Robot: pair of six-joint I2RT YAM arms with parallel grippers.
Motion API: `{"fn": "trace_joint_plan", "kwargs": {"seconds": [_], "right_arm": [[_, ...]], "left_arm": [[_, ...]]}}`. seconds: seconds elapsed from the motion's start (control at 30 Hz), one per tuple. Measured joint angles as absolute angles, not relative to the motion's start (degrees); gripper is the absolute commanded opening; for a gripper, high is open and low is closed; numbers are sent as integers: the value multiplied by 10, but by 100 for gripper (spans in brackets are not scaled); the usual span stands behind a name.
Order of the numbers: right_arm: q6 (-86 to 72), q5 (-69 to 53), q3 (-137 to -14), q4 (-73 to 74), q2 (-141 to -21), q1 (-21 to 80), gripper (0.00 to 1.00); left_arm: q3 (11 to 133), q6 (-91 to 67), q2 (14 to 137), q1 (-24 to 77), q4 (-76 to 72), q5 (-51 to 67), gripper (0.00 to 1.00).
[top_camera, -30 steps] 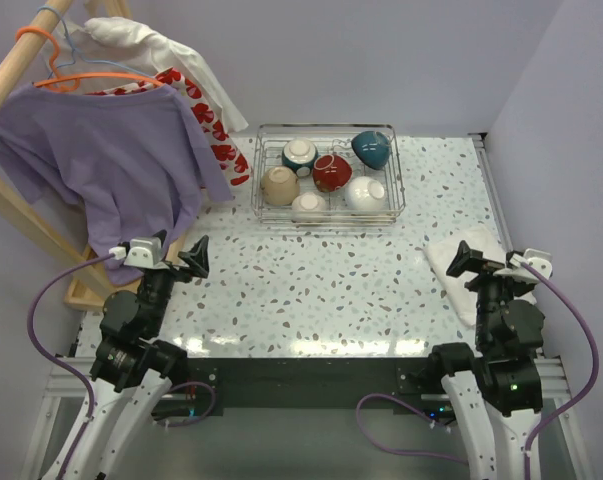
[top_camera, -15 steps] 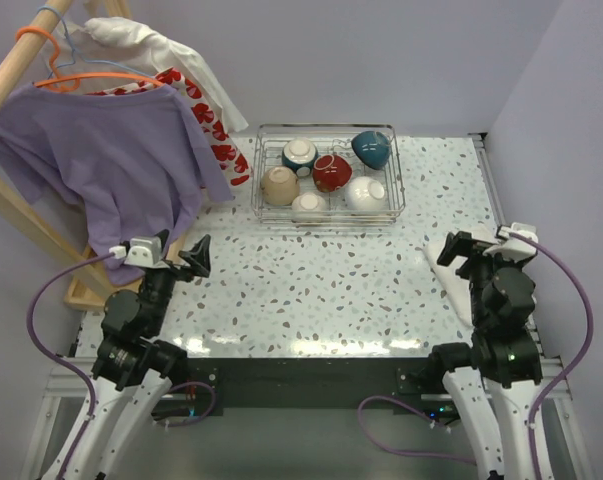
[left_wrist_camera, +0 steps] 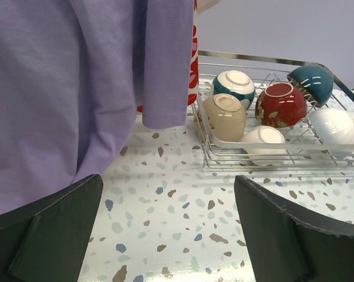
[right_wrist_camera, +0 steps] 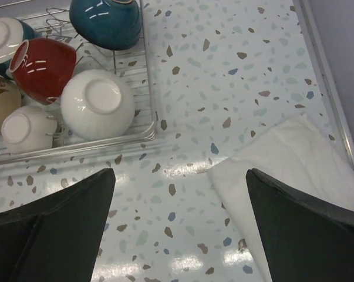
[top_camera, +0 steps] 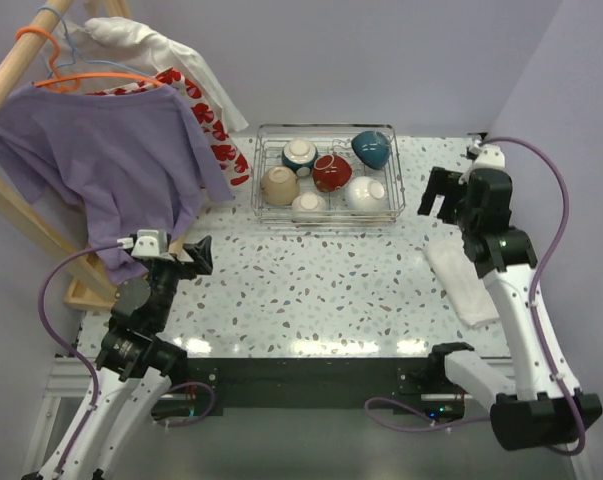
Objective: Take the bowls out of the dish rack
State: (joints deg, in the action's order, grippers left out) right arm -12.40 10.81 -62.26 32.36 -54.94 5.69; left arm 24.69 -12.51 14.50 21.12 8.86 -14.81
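Observation:
The silver wire dish rack [top_camera: 326,127] stands at the back centre of the table and holds several upturned bowls: teal-and-white [top_camera: 300,154], dark red [top_camera: 332,172], teal [top_camera: 371,148], tan [top_camera: 280,185], white [top_camera: 365,194] and cream [top_camera: 309,206]. My right gripper [top_camera: 443,200] hovers open just right of the rack, over bare tabletop; in its wrist view the right gripper [right_wrist_camera: 181,171] has the white bowl [right_wrist_camera: 97,103] ahead on the left. My left gripper [top_camera: 183,258] is open and empty near the table's front left, far from the rack [left_wrist_camera: 247,57].
A purple shirt [top_camera: 111,150] hangs from a wooden clothes rail [top_camera: 21,210] at the left and drapes close to my left gripper. A folded white towel [top_camera: 461,275] lies on the table at the right, below my right gripper. A wall closes the right side.
The right arm has moved from near the towel and swung back to the rack's right side. The left arm has barely shifted. Both grippers stayed open.

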Motion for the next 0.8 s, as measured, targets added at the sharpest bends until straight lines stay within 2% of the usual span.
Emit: {"fn": "trace_joint_plan", "kwargs": {"seconds": [0.23,0.6,0.8], "right_arm": [[-124,109,-764,373,-726,75,99],[-108,259,-908,396,-945,257,96],[-105,322,-990,410,-1058,306,94]], "left_arm": [[250,-129,143,211,93,-159,100],[250,-129,142,211,98,-159,100],[251,-129,142,211,104,-159,100]]}}
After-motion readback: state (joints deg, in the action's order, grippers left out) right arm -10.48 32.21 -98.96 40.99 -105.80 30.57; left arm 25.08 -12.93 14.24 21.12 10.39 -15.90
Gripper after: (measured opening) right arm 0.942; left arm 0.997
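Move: The large white bowl, upside down in the rack's near right corner, lies about 18 cm ahead of the right hand, 13 cm to its left and some 18 cm below it. The teal bowl is roughly 10 cm beyond the white one and 2 cm right of it; the red bowl is about 8 cm left of it and 5 cm farther out; the small white bowl is 13 cm left of it and 2 cm nearer. From the left hand the large white bowl lies some 25 cm ahead, 36 cm right and 16 cm lower. The right hand, empty and wide open, first keeps running forward, then swings left and sinks as it goes on forward, about 15 cm left, 13 cm forward and 8 cm down in all, so that it comes in above the rack's near right corner, over the large white bowl. On the way the fingers tip about 20 degrees further down and the hand rolls some 20 degrees with its left side dropping, which brings the bowl ahead of and below the gap between the still-open fingers, without a touch to be seen. ##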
